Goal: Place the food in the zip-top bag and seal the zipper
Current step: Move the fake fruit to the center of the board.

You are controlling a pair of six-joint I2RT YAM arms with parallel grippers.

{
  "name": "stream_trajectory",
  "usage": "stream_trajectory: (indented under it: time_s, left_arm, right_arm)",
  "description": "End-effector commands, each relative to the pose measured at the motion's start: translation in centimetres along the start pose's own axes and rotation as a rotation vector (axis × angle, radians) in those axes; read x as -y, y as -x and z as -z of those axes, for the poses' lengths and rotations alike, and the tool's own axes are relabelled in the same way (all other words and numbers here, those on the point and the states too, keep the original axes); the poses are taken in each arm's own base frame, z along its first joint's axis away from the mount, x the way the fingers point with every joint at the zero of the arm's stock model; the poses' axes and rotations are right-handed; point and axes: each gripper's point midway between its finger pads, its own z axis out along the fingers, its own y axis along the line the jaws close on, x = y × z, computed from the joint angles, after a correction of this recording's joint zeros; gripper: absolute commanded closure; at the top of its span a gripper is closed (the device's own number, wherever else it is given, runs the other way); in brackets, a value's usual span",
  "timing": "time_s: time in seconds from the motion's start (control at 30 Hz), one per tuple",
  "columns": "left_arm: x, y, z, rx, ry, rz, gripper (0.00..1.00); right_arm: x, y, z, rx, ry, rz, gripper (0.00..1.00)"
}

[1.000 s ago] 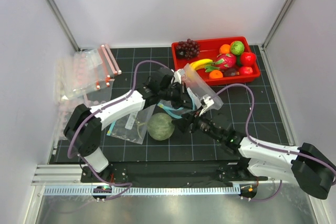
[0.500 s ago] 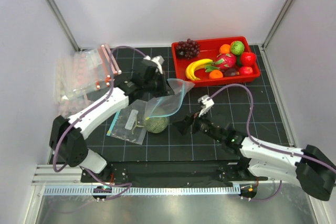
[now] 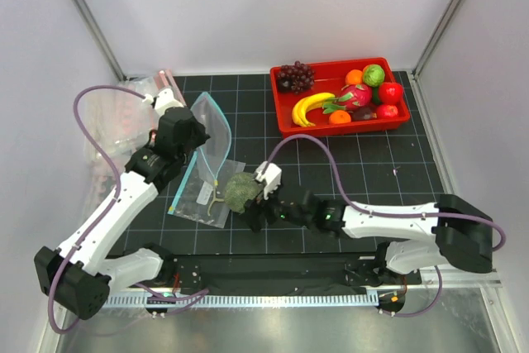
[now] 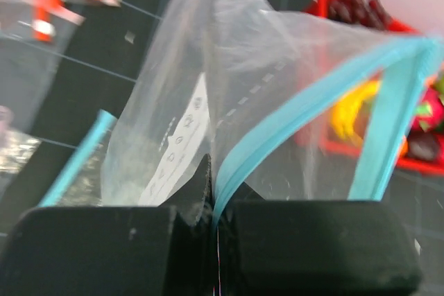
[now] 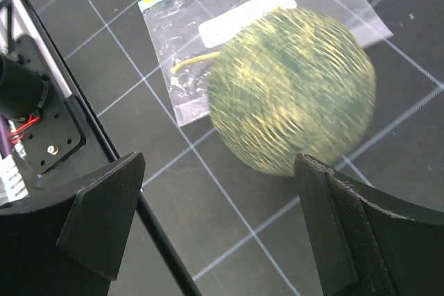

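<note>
My left gripper (image 3: 187, 135) is shut on the teal-blue zipper (image 4: 305, 109) of the clear zip-top bag (image 3: 208, 128), which it holds up above the mat at the left. In the left wrist view the strip runs out from between my pinched fingers (image 4: 97, 247), and the bag (image 4: 208, 67) hangs slack with its mouth partly gaping. The green melon (image 3: 240, 190) rests on the mat near the front. My right gripper (image 3: 253, 211) is open just beside it. In the right wrist view the melon (image 5: 291, 88) lies just ahead of the wide-spread jaws. A banana (image 3: 310, 106) and a red fruit (image 3: 390, 92) lie in the red tray (image 3: 285, 115).
A second clear bag (image 3: 201, 193) with a white label lies flat on the mat, partly under the melon. A pile of clear bags with pink-red strips (image 3: 124, 117) sits at the far left. Grapes (image 3: 294, 76), a dragon fruit (image 3: 355, 97) and other fruits fill the tray.
My left arm has swung the bag up and to the left, away from the melon. My right gripper has opened wide and moved left, up to the melon.
</note>
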Motion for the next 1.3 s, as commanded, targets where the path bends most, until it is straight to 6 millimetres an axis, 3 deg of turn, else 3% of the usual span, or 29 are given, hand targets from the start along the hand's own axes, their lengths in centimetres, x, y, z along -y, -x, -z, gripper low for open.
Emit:
stream_trajectory:
  time_s: [0.0,0.03,0.13,0.2,0.27,0.3,0.43,0.67,0.9,1.07,1.27]
  left_arm:
    - [-3.7,3.2,0.8,0.152,0.193,-0.045,1.0]
    - [-4.7,3.5,1.1,0.171,0.254,-0.069,1.0]
    - [-5.7,4.4,1.7,0.223,0.36,-0.131,1.0]
    - [-5.8,4.5,1.9,0.241,0.398,-0.188,1.0]
    - [-5.6,5.0,2.4,0.285,0.439,-0.233,1.0]
    - [-5.7,4.8,2.2,0.283,0.466,-0.269,1.0]
    - [-5.9,4.6,2.0,0.276,0.53,-0.331,0.98]
    - [-6.3,4.3,2.0,0.272,0.516,-0.277,0.94]
    - [-6.4,4.3,2.5,0.283,0.477,-0.228,0.94]
    - [-6.2,3.9,2.3,0.268,0.457,-0.225,0.94]
    - [-6.0,3.5,2.1,0.251,0.438,-0.233,0.94]
  right_arm:
    - [-0.4,2.3,-1.1,-0.007,-0.094,0.095,0.04]
    - [-0.2,1.4,-1.8,-0.041,-0.125,0.109,0.02]
    - [0.1,2.7,-3.0,-0.036,-0.223,0.126,0.01]
    - [1.0,3.1,-3.0,-0.045,-0.288,0.138,0.0]
    - [0.7,4.7,-3.2,-0.023,-0.298,0.138,0.0]
    - [1.0,4.4,-3.1,-0.049,-0.318,0.16,0.0]
    - [-0.3,3.8,-3.8,-0.07,-0.234,0.237,0.0]
    - [-0.7,6.1,-5.4,-0.042,-0.252,0.332,0.0]
    - [0.3,1.8,-6.6,-0.188,-0.292,0.322,0.0]
    - [0.9,-1.0,-5.7,-0.264,-0.295,0.28,0.0]
    - [1.5,-2.9,-5.3,-0.327,-0.307,0.262,0.0]
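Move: The melon lies on the board about 3 cm ahead of the right hand, 3 cm to its left and some 7 cm below. From the same hand, the flat zip bag is about 13 cm left, 1 cm ahead and 13 cm down, and the middle of the held bag some 9 cm left, 15 cm ahead and slightly higher. From the left hand, the melon is roughly 15 cm back, 5 cm right and 20 cm below. The right hand, fingers still wide open, swings about 5 cm left and 4 cm forward over the melon, tipping its fingers some 25 degrees steeper towards the board and sinking a little near the end, so that its two fingertips come to either side of the melon without closing. The left hand keeps its pinch on the held bag's zipper lip and draws it about 7 cm to the left, away from the melon, rolling its left side up and turning counter-clockwise as it goes. ##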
